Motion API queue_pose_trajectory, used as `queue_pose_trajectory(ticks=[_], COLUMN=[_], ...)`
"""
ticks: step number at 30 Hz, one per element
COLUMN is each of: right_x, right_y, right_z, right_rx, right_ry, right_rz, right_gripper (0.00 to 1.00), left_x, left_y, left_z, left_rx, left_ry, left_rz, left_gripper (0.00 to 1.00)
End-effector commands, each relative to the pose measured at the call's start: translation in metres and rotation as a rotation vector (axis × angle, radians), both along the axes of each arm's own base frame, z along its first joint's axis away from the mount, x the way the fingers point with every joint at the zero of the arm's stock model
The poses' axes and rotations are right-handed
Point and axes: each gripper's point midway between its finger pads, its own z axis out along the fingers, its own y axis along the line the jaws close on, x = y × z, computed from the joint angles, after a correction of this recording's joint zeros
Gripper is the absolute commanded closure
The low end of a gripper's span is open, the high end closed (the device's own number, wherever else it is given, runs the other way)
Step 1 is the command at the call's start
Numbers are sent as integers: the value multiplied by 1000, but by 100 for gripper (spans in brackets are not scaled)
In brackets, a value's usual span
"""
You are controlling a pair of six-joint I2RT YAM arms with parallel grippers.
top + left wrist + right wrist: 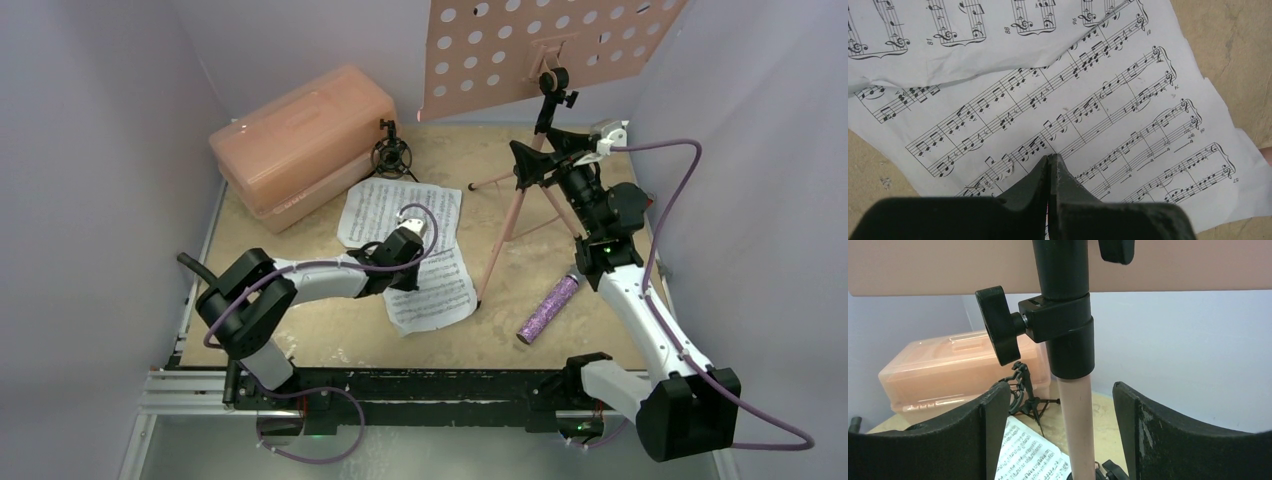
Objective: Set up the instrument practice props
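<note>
The pink music stand (550,50) stands upright at the back right on its thin tripod legs. My right gripper (540,160) is open, its fingers either side of the stand's pink pole (1075,415) just below the black clamp, without touching it. Two white sheet-music pages overlap on the table, the upper page (400,205) and the lower page (435,290). My left gripper (405,255) is shut, tips pinched together on the lower page (1128,120), which wrinkles beside one finger. The glittery purple microphone (548,308) lies right of the pages. The black mini tripod (392,155) stands behind them.
A big pink plastic case (300,145) sits at the back left, close to the mini tripod. Pale walls close in the table on the left, back and right. The stand's legs (500,235) spread between the pages and the right arm.
</note>
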Motion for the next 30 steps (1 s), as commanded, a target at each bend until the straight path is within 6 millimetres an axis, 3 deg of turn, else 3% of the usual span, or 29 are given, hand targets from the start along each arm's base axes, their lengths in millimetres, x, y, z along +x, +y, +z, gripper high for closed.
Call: queue_pose_trajectory(ticks=[1,8,13,19,25,30], right_x=[-8,-9,-9,-10,-14,-18], right_y=[-1,-3,-5,-7,-8,-9], right_z=[18,15,15,12,11,9], right_rx=[-4,-14,-18,-12,-21,-28], right_ry=[-51,-36,-33,-8,7,25], right_rz=[-4,-16,-27,-35,-39,-44], right_gripper=[22,22,21,21,20,20], left_x=[-13,-14,-25,-43,-35,-7], left_y=[42,95,131,157,157,140], left_z=[-22,-11,-10,-19,0,47], left_rx=[97,235,308,330,265,163], left_ry=[53,-5,7,49,1,-121], left_rz=[90,263,367,465,538,525], left_gripper=[100,100,100,100,100,97])
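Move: My left fingertips are shut and down on the lower sheet of music, whose middle is about 3 cm to their right. The upper sheet's middle lies some 15 cm ahead and 3 cm left, with the black mic mount about 27 cm ahead and 5 cm left. The stand's near foot is roughly 13 cm right and 4 cm back. From my right hand, high at the stand, the lower sheet is about 18 cm left, 9 cm back and 41 cm down. With the fingertips of my closed left hand resting on the lower sheet, I drag it left across the table, away from the stand's near foot, by about 15 cm, easing back a little towards me on the way. I stay level at table height and turn the wrist some 30 degrees counter-clockwise as I go, fingers kept shut. ##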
